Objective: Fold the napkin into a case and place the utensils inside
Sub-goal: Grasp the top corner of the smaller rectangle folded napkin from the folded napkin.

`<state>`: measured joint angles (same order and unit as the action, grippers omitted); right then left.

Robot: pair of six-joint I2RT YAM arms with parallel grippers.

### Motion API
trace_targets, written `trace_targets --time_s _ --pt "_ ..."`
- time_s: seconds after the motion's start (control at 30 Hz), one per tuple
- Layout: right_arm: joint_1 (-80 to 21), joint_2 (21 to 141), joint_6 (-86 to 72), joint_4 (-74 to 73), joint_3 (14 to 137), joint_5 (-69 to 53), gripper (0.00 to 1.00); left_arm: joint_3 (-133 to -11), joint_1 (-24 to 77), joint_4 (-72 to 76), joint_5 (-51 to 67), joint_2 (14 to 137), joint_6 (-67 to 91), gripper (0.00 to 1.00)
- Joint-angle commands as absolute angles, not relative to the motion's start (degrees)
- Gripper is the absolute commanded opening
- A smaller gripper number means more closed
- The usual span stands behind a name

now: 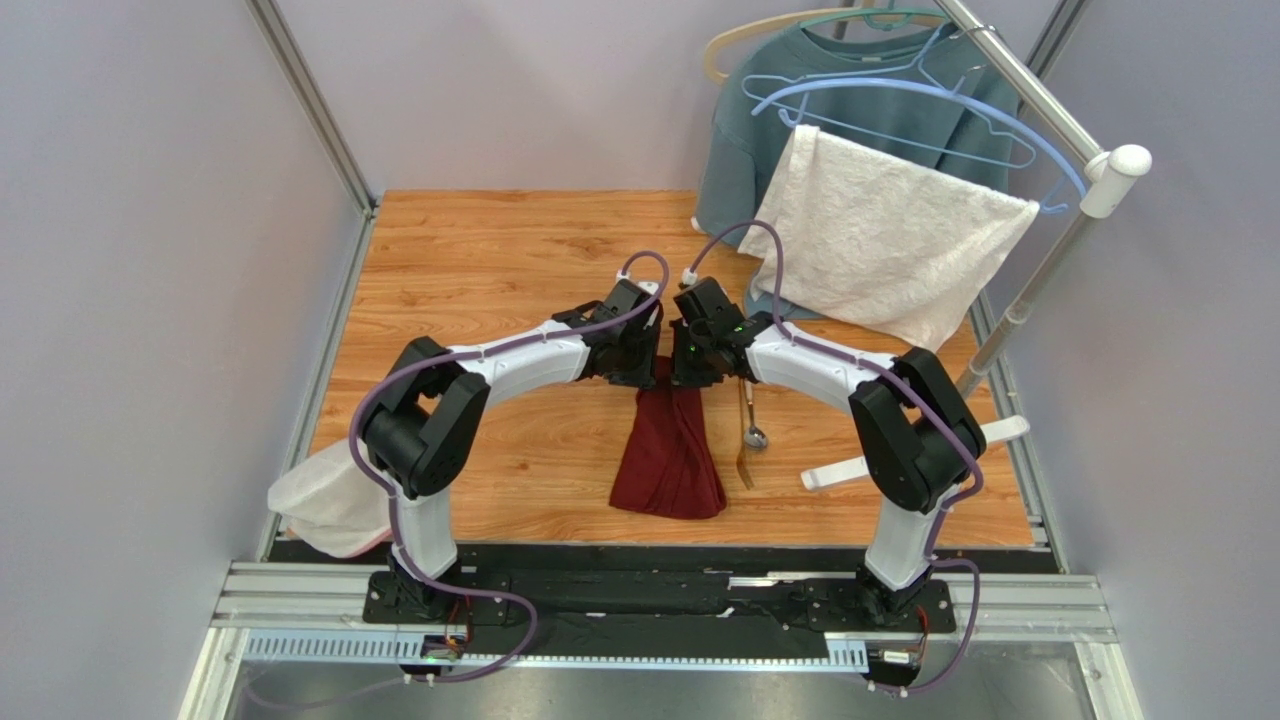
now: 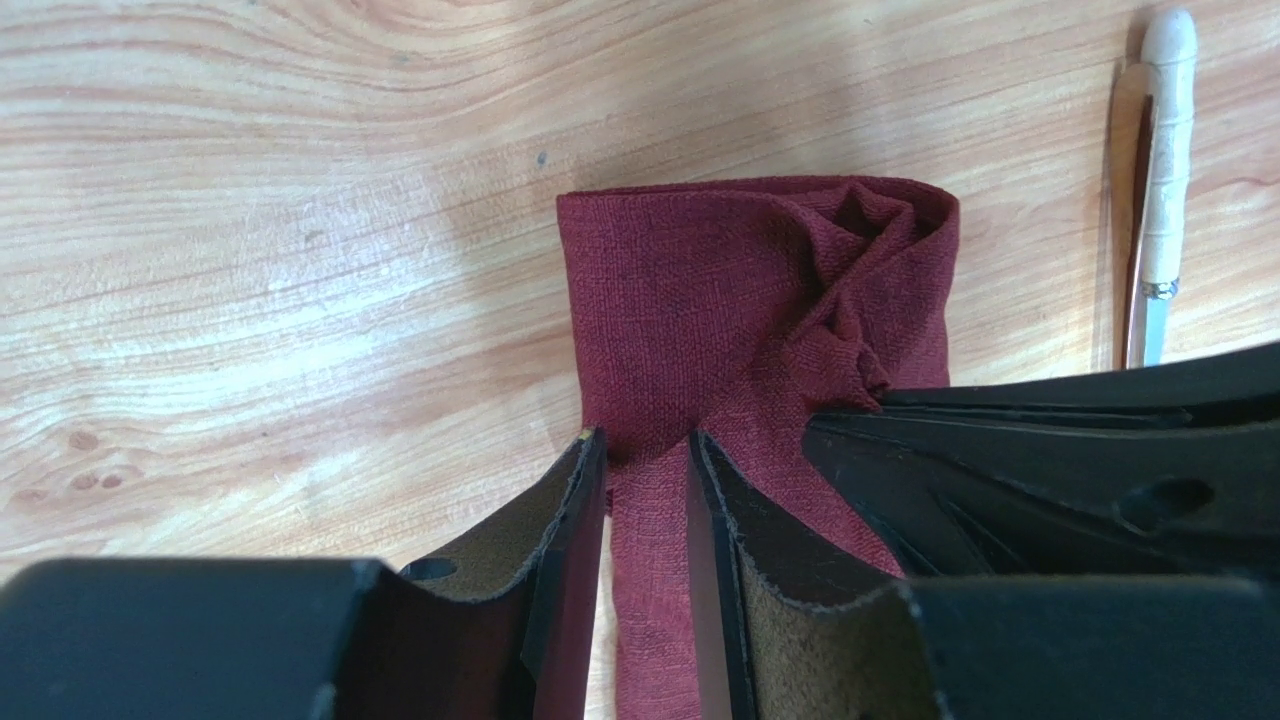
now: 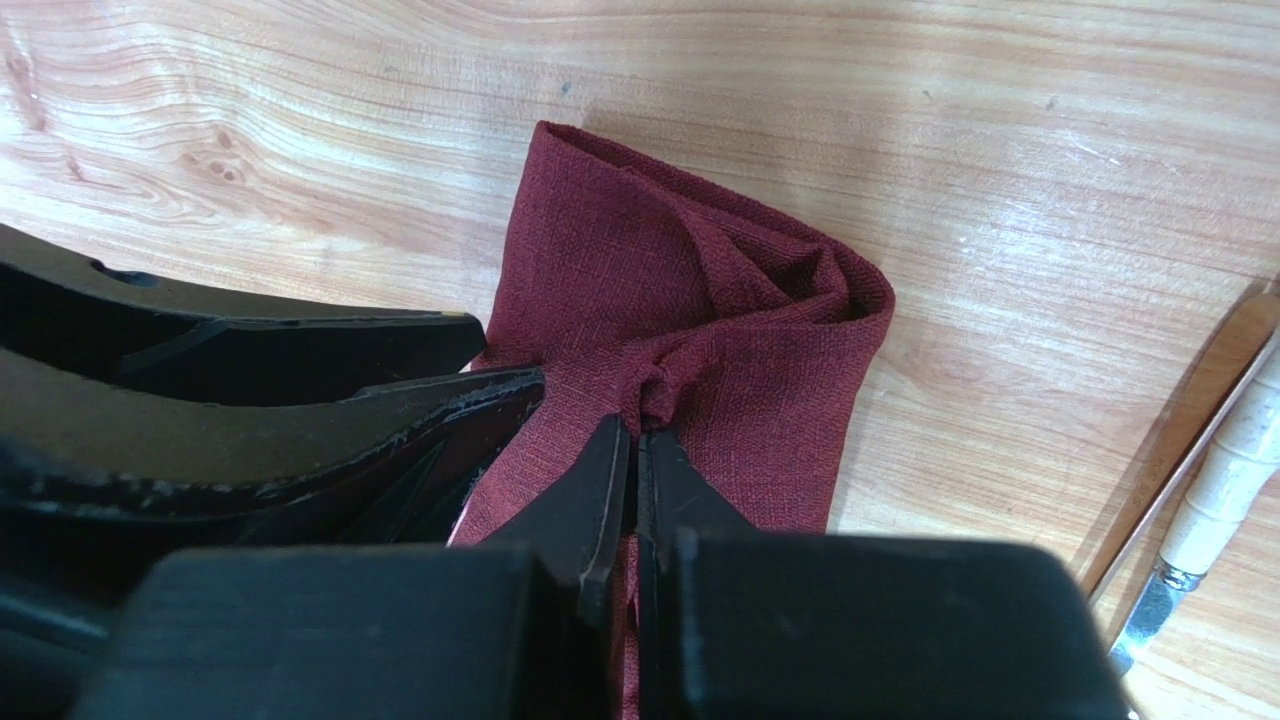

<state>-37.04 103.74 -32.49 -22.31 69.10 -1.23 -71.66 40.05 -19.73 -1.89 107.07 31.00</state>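
The maroon napkin (image 1: pixel 669 450) lies folded into a narrow strip on the wooden table, wider at its near end. Both grippers are at its far end. My left gripper (image 2: pixel 648 450) is open, its fingers standing apart over a flat strip of the cloth (image 2: pixel 751 300). My right gripper (image 3: pixel 639 435) is shut on a bunched fold of the napkin (image 3: pixel 706 315), right beside the left one. The utensils lie just right of the cloth: a silver spoon (image 1: pixel 754 435) and a golden-brown piece (image 1: pixel 742 468). A pale handle (image 2: pixel 1165 165) (image 3: pixel 1232 480) shows in both wrist views.
A white textured towel (image 1: pixel 887 240) and a grey-blue sweatshirt (image 1: pixel 766 120) hang on a rack at the back right, with its pole (image 1: pixel 1037 285) slanting down beside the table. A white cloth (image 1: pixel 323 503) sits at the left edge. A white bar (image 1: pixel 902 450) lies near the right arm.
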Motion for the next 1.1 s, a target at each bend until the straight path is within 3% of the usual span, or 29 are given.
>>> trace_targets --time_s 0.0,0.23,0.4,0.53,1.07 --pt "-36.8 100.6 -31.8 -20.2 68.6 -2.9 0.0 -73.3 40.2 -19.3 -0.8 106.4 28.7 0.35" --pt "-36.8 100.7 -32.2 -19.8 68.4 -4.8 0.0 -73.1 40.3 -18.2 1.9 107.7 29.9 0.34" --pt "-36.7 100.6 -32.3 -19.6 67.2 -6.2 0.0 -75.2 40.3 -20.8 0.1 109.4 30.4 0.08" --pt "-36.8 100.0 -32.4 -18.5 65.4 -7.3 0.0 -75.2 40.3 -19.8 -1.2 108.1 31.3 0.0" --pt "-37.1 103.3 -37.0 -15.2 65.6 -8.8 0.0 -67.0 40.3 -10.1 4.9 101.5 35.8 0.0"
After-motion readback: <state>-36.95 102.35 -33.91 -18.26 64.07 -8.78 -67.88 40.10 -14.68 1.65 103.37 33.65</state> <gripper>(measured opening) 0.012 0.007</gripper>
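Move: The left edge of the napkin's upper layer, some 6 cm short of the far end, lies right under my left fingertips, about 1 cm below and level both ways; the spoon lies 12 cm to their right and 2 cm back, the wooden utensil 11 cm right and 5 cm back. My right hand already pinches a gathered bit of napkin; from it that left edge is about 4 cm left and 1 cm back, and the napkin's near end 18 cm back and 2 cm left. With my left fingers half open over the napkin's left edge, I drift barely back, dip about 1 cm and close them on the upper layer, then raise the pinch some 2.5 cm while easing slightly right. My right hand keeps its closed grip on the bunched cloth and draws it back about 2.5 cm towards my base, sinking a little and edging left late on. ##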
